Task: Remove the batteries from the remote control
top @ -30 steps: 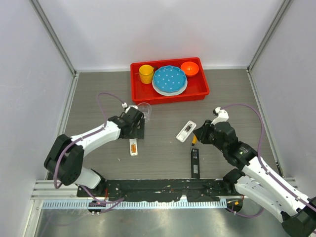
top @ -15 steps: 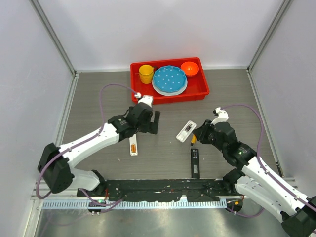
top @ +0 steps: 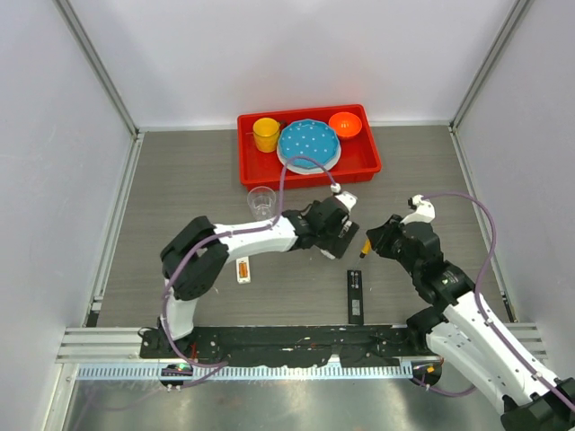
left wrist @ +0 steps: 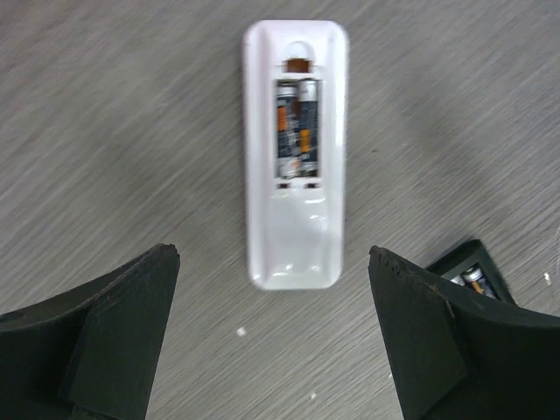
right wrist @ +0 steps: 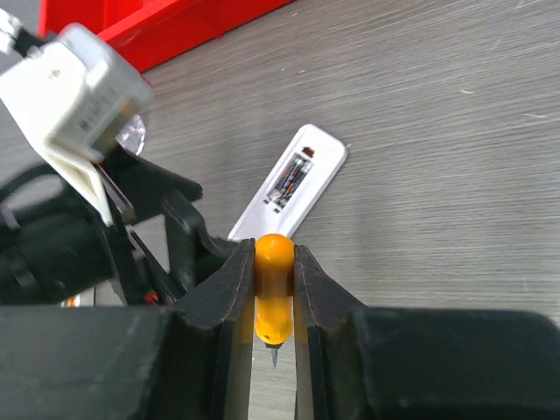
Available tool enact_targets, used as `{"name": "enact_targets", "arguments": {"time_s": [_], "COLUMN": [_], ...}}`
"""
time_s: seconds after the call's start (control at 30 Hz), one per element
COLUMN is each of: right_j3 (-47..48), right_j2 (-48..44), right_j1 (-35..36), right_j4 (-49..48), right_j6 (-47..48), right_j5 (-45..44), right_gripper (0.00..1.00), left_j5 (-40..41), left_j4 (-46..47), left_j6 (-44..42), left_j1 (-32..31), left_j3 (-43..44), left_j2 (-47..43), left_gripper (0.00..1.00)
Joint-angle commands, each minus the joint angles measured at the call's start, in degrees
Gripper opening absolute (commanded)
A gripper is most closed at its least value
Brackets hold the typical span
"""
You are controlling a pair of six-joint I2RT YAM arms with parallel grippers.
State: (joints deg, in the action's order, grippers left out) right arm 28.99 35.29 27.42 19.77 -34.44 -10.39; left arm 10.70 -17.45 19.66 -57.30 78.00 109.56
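A white remote control (left wrist: 296, 210) lies face down with its battery bay uncovered, and two batteries (left wrist: 296, 129) sit side by side inside it. My left gripper (left wrist: 271, 258) hovers open just above the remote's near end, one finger on each side, touching nothing. In the top view this gripper (top: 340, 238) covers the remote. Just to the right, my right gripper (right wrist: 274, 262) is shut on the orange handle of a small screwdriver (right wrist: 274, 297), tip pointing down. The same remote (right wrist: 293, 179) lies beyond those fingertips.
A second white remote (top: 243, 268), with something orange in its bay, lies to the left. A black remote (top: 355, 294) lies near the front. A clear cup (top: 261, 199) stands behind the left arm. The red tray (top: 373, 163) at the back holds a yellow cup, blue plate and orange bowl.
My left arm has swung right, from beside the second white remote to over the centre remote. My right gripper has drawn back slightly to the right with the screwdriver.
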Motion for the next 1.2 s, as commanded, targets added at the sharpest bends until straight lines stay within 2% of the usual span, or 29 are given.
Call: {"name": "enact_targets", "arguments": {"time_s": [0.0,0.13,0.23,0.33,0.37,0.4,0.43,0.47,0.53,0.57,0.67,0.9,1.17], "right_j3": [-0.87,-1.83,-2.89,-3.59,-3.77,-3.77,-3.86,-3.94,-3.94,-3.86,-3.42,-1.40,-0.25], "right_j2": [-0.05,1.54,2.68,4.70,5.92,6.63,7.24,7.77,9.09,9.53,11.73,16.65,18.23], "right_j1": [-4.21,-9.30,-13.44,-17.57,-18.45,-20.19,-20.91,-21.52,-23.10,-23.55,-24.34,-24.61,-24.43], "right_j4": [-0.43,-1.57,-3.24,-5.53,-6.84,-7.28,-7.81,-8.86,-10.09,-11.23,-13.78,-19.41,-31.51], "right_j6": [0.42,1.48,1.74,1.74,1.65,1.65,1.74,1.74,1.83,1.65,1.74,2.00,1.04], "right_j5": [1.51,8.09,15.30,21.54,23.38,26.01,27.17,28.22,30.78,31.48,33.15,35.09,36.58], "right_gripper": [0.01,0.01,0.01,0.01,0.01,0.01,0.01,0.01,0.01,0.01,0.01,0.01,0.01], "left_j5": [-0.94,-0.15,0.64,1.16,1.43,1.78,2.74,3.18,4.06,4.24,5.12,2.85,-0.42], "left_j4": [3.91,4.62,4.71,5.15,5.24,5.24,5.24,5.06,4.71,4.71,4.71,4.62,5.15], "left_j6": [-2.08,-2.26,-2.61,-3.22,-3.49,-3.75,-4.10,-4.36,-4.98,-5.33,-5.95,-6.65,-6.30], "left_j1": [-2.03,-2.64,-2.64,-2.64,-2.64,-2.64,-2.64,-2.64,-2.64,-2.64,-2.64,-2.64,-3.26], "left_j3": [4.62,4.71,3.75,2.34,1.55,1.20,0.93,0.32,-0.39,-1.26,-3.37,-10.58,-19.45], "left_j2": [4.51,6.72,7.25,6.99,6.90,6.90,6.72,6.63,6.28,5.67,3.31,-5.91,-12.61], "left_gripper": [0.92,0.90,0.84,0.72,0.64,0.59,0.55,0.46,0.37,0.29,0.18,0.15,0.15]}}
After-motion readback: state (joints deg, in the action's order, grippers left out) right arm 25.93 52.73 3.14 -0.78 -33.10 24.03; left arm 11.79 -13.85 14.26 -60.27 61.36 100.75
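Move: The white remote, back opened with two batteries in it, lies about 2 cm ahead of the left gripper, 5 cm to its right and 6 cm below; its near end is almost under the fingers. At table height, the black remote is some 13 cm back and 9 cm right of the left gripper, the glass about 13 cm ahead and 16 cm left, the narrow white remote 3 cm back and 20 cm left. From the right gripper, the white remote is about 6 cm ahead, 5 cm left and 14 cm down. Sink the open left gripper about 4.5 cm, easing slightly right and back, and pinch the near end of the white remote between the fingers by its long sides. Keeping hold, carry the remote some 7 cm left and 4 cm back, rising a little. Meanwhile keep the screwdriver gripped in the right hand: swing right and down about 4 cm, then forward some 4 cm, rolling its left side up. ##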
